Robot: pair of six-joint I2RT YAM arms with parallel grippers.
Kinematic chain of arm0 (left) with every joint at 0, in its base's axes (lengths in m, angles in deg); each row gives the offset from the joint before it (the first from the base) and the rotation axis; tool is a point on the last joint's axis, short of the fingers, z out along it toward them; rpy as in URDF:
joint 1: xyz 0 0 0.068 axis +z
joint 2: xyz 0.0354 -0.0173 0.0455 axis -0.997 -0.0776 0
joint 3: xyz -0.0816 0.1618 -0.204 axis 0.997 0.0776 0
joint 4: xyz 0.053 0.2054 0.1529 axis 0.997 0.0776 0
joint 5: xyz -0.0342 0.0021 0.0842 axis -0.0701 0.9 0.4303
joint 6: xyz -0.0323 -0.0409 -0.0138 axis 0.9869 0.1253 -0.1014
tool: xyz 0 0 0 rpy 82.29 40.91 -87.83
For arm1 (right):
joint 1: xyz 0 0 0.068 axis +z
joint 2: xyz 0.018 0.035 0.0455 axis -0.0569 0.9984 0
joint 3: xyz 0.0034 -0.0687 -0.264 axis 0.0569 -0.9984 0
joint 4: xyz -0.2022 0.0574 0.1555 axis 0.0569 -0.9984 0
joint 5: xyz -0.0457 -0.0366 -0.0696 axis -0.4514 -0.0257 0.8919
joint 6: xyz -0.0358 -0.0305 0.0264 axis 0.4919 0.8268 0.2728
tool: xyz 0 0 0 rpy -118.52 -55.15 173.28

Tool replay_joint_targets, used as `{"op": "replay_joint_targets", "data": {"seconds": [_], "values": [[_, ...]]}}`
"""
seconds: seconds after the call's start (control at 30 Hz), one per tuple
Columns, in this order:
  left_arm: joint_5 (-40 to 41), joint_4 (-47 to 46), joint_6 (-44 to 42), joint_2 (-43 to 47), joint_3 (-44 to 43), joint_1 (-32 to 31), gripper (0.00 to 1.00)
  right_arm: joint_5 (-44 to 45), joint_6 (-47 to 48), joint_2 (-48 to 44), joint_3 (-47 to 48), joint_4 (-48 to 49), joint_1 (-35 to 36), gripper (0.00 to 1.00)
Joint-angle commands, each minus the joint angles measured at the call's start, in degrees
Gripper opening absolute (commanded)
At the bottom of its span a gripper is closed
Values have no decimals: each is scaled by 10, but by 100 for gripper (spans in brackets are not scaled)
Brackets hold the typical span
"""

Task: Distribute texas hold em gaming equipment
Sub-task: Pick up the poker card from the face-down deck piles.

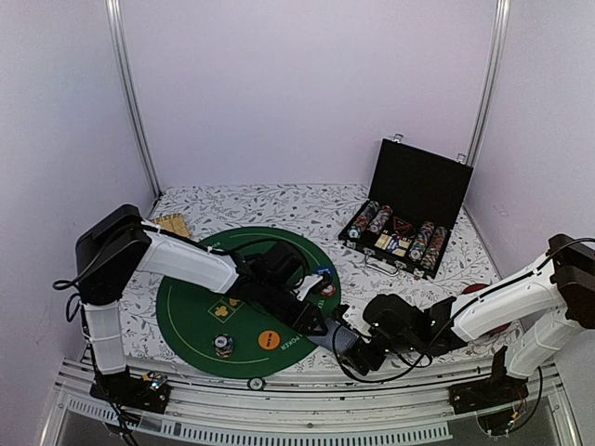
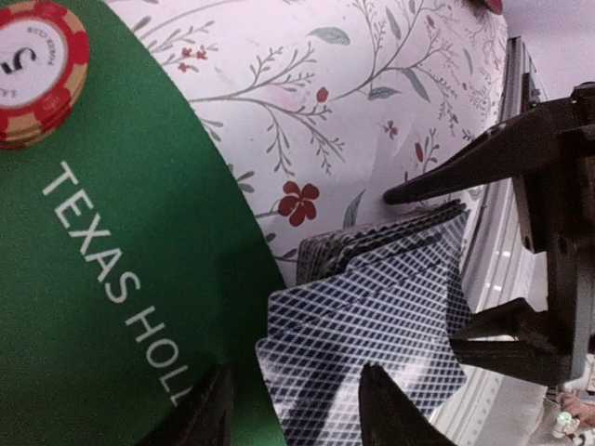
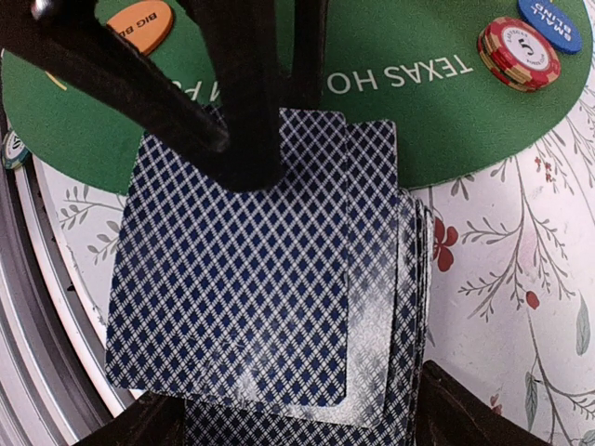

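My right gripper (image 1: 353, 350) (image 3: 297, 423) is open around a deck of blue-patterned playing cards (image 3: 251, 307), low over the near right rim of the green poker mat (image 1: 191, 311). The top cards are slid askew toward the mat. My left gripper (image 1: 321, 327) (image 2: 296, 398) is open over the deck (image 2: 390, 297); one of its fingers (image 3: 251, 121) rests on the top card. On the mat lie a red-and-cream chip (image 3: 519, 53), a blue button (image 3: 548, 23), an orange button (image 1: 270, 340) and a striped chip stack (image 1: 223, 346).
An open black case (image 1: 409, 200) with rows of chips stands at the back right. A tan bamboo mat (image 1: 172, 225) lies at the back left. A red disc (image 1: 476, 290) shows behind the right arm. The table's metal front rail (image 1: 279, 390) is just below the deck.
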Motion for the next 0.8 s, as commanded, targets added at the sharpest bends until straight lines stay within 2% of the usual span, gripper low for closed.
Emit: {"op": "replay_joint_targets", "data": {"seconds": [0.0, 0.27, 0.6, 0.77], "values": [[-39, -18, 3, -18, -2, -1, 48, 8, 2, -10, 10, -13, 5, 81], [-70, -21, 0, -17, -3, -3, 40, 9, 3, -8, 11, -14, 5, 81], [-63, -30, 9, -10, -3, 3, 0, 13, 2, -8, 15, -18, 4, 81], [-62, -42, 6, 24, 4, 5, 0, 11, 3, -8, 16, -19, 4, 81]]}}
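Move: The deck's face-down top card is what the left hand goes for: the deck's middle lies roughly 4 cm to its right, 3 cm back and 1 cm below the fingertips. The red chip stack stands about 10 cm ahead of that hand, the small blind disc some 14 cm straight ahead, and the orange big blind disc about 13 cm left and 3 cm back, all near 2 cm below. From the right hand, which grips the deck, its middle is about 4 cm left and 1 cm ahead, at about the same height. The left hand, fingers half open at the deck's felt-side end, draws back a bit over 1 cm and slightly right with a tilt of about 5 degrees, then all but halts and shuts its fingers completely, pinching the edge of the top card, with a rise of about half a centimetre by the end. The right hand stays in place and keeps its hold on the fanned deck. ##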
